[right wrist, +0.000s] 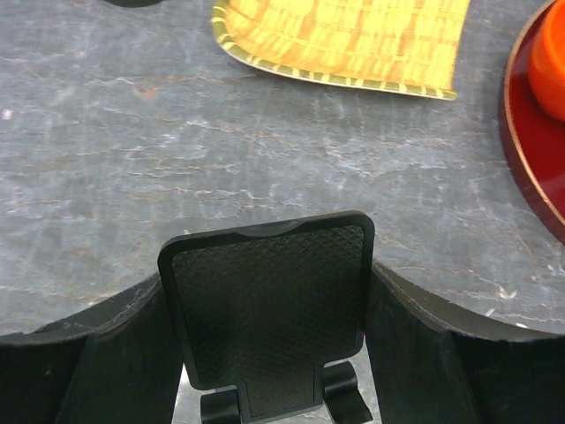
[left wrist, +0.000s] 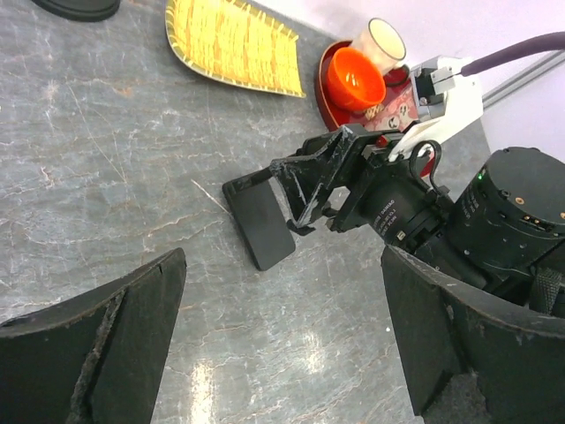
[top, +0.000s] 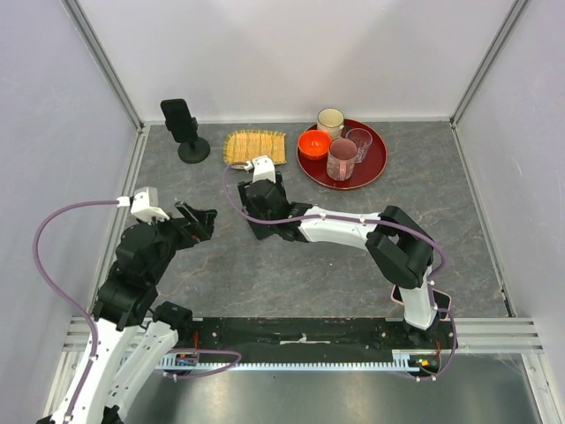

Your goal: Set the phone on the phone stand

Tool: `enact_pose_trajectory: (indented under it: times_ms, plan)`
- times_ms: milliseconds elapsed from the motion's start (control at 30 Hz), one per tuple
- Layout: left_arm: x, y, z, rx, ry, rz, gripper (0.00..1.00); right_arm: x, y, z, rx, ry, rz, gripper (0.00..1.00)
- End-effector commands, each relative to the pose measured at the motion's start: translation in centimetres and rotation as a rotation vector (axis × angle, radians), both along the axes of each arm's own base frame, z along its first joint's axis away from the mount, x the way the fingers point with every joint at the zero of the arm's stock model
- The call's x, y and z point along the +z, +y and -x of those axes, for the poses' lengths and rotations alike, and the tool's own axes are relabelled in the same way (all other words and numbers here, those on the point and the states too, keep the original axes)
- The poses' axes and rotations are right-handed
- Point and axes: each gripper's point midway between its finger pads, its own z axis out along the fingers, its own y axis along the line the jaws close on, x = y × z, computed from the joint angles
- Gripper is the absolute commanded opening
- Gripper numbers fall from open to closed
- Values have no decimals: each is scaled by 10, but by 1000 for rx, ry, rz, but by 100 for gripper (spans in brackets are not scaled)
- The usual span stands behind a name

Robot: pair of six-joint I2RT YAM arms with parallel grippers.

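A black object (top: pixel 183 125) stands at the back left on its round base; the edge of that base shows in the left wrist view (left wrist: pixel 75 7). The phone (left wrist: pixel 262 228) lies at the front right, and the phone stand, a flat black slab, lies mid-table. My right gripper (top: pixel 265 216) is over its far end, also seen in the left wrist view (left wrist: pixel 305 190). In the right wrist view the phone stand's textured face (right wrist: pixel 269 309) sits between the fingers of my right gripper (right wrist: pixel 267 278), which press both its long edges. My left gripper (left wrist: pixel 282 291) is wide open and empty, left of the phone (top: pixel 199 221) stand.
A yellow bamboo mat (top: pixel 256 146) lies behind the phone stand. A red tray (top: pixel 378 163) at the back right holds an orange bowl (top: pixel 313 141), a cream cup (top: pixel 331 119), a clear glass (top: pixel 359 140) and a pink mug (top: pixel 342 159). White walls close the table in.
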Motion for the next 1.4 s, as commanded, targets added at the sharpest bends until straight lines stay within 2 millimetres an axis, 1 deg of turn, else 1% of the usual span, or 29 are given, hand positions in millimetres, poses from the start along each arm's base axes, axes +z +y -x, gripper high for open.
enact_pose_trajectory:
  times_ms: [0,100,200,233,267,300,333,367,400,433,467,500,533,567,633,667,700,733,767,800,833,900,933,967,1000,1033,1067,1233,1367]
  plan:
    - [9,9,2,60,-47,46,98,43,29,4,74,4,-131,84]
    - [2,10,1,68,-2,31,100,64,42,15,187,32,-187,98]
    - [2,14,-1,96,49,12,100,79,43,22,231,40,-207,98]
    - [-2,12,-6,96,79,-2,100,95,38,25,236,20,-224,98]
    - [8,8,-7,76,71,9,100,104,30,22,227,7,-235,98]
    - [12,4,-7,57,74,13,100,104,20,22,217,7,-231,98]
    - [8,-2,-12,37,102,15,100,129,6,23,215,-27,-265,98]
    - [17,-12,-12,-5,101,42,100,140,-12,12,192,-55,-284,98]
    - [17,-17,-14,-19,118,53,100,132,-28,10,177,-49,-270,98]
    - [14,-19,-15,-19,142,61,100,153,-48,9,162,-92,-294,98]
    - [14,-15,-24,59,180,119,100,159,-75,-6,108,-118,-298,98]
    - [10,-14,-27,102,223,150,100,148,-94,-9,76,-109,-277,98]
    - [5,-15,-27,117,269,158,100,161,-114,-10,44,-139,-290,98]
    - [5,-24,-37,107,313,161,100,161,-142,-23,-22,-156,-273,98]
    - [7,-34,-44,115,361,184,100,159,-175,-26,-81,-170,-255,98]
    - [-6,-44,-48,112,415,155,100,157,-198,-34,-128,-175,-245,98]
    - [-11,-47,-50,135,445,137,100,151,-210,-35,-151,-169,-239,98]
    - [-5,-45,-57,201,442,143,100,157,-221,-34,-168,-182,-251,98]
    - [-23,-53,-55,215,516,101,100,153,-237,-37,-192,-174,-258,98]
    - [-28,-55,-56,242,545,98,100,158,-246,-37,-204,-183,-272,98]
    - [-23,-58,-59,296,560,148,100,157,-251,-37,-210,-183,-278,98]
    - [-49,-58,-57,384,687,96,100,159,-263,-37,-224,-188,-292,98]
    - [-43,-61,-65,431,677,107,100,161,-266,-37,-227,-195,-300,98]
    - [-50,-58,-61,469,714,66,100,157,-271,-37,-236,-191,-302,98]
    - [-63,-63,-68,492,751,25,100,160,-271,-37,-226,-195,-314,98]
    - [-56,-69,-75,497,740,33,100,159,-276,-38,-235,-195,-321,98]
    - [-59,-71,-77,505,752,15,100,157,-276,-38,-232,-191,-322,98]
    - [-84,-81,-92,559,797,-43,100,155,-283,-40,-233,-184,-343,98]
    - [-94,-85,-103,583,802,-62,100,151,-292,-41,-244,-182,-356,98]
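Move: The phone stand is still between the right fingers, its middle about 5 cm below that hand point. For the left hand it lies roughly 15 cm ahead, 13 cm to the right and 17 cm below. From the right hand, the yellow basket is some 19 cm ahead and 1 cm left, the orange bowl about 20 cm ahead and 17 cm right, and the pink mug 15 cm ahead and 25 cm right. Right hand releases the stand, retreating about 30 cm rightward and upward; open left tips, reaching down-forward-right towards it. ##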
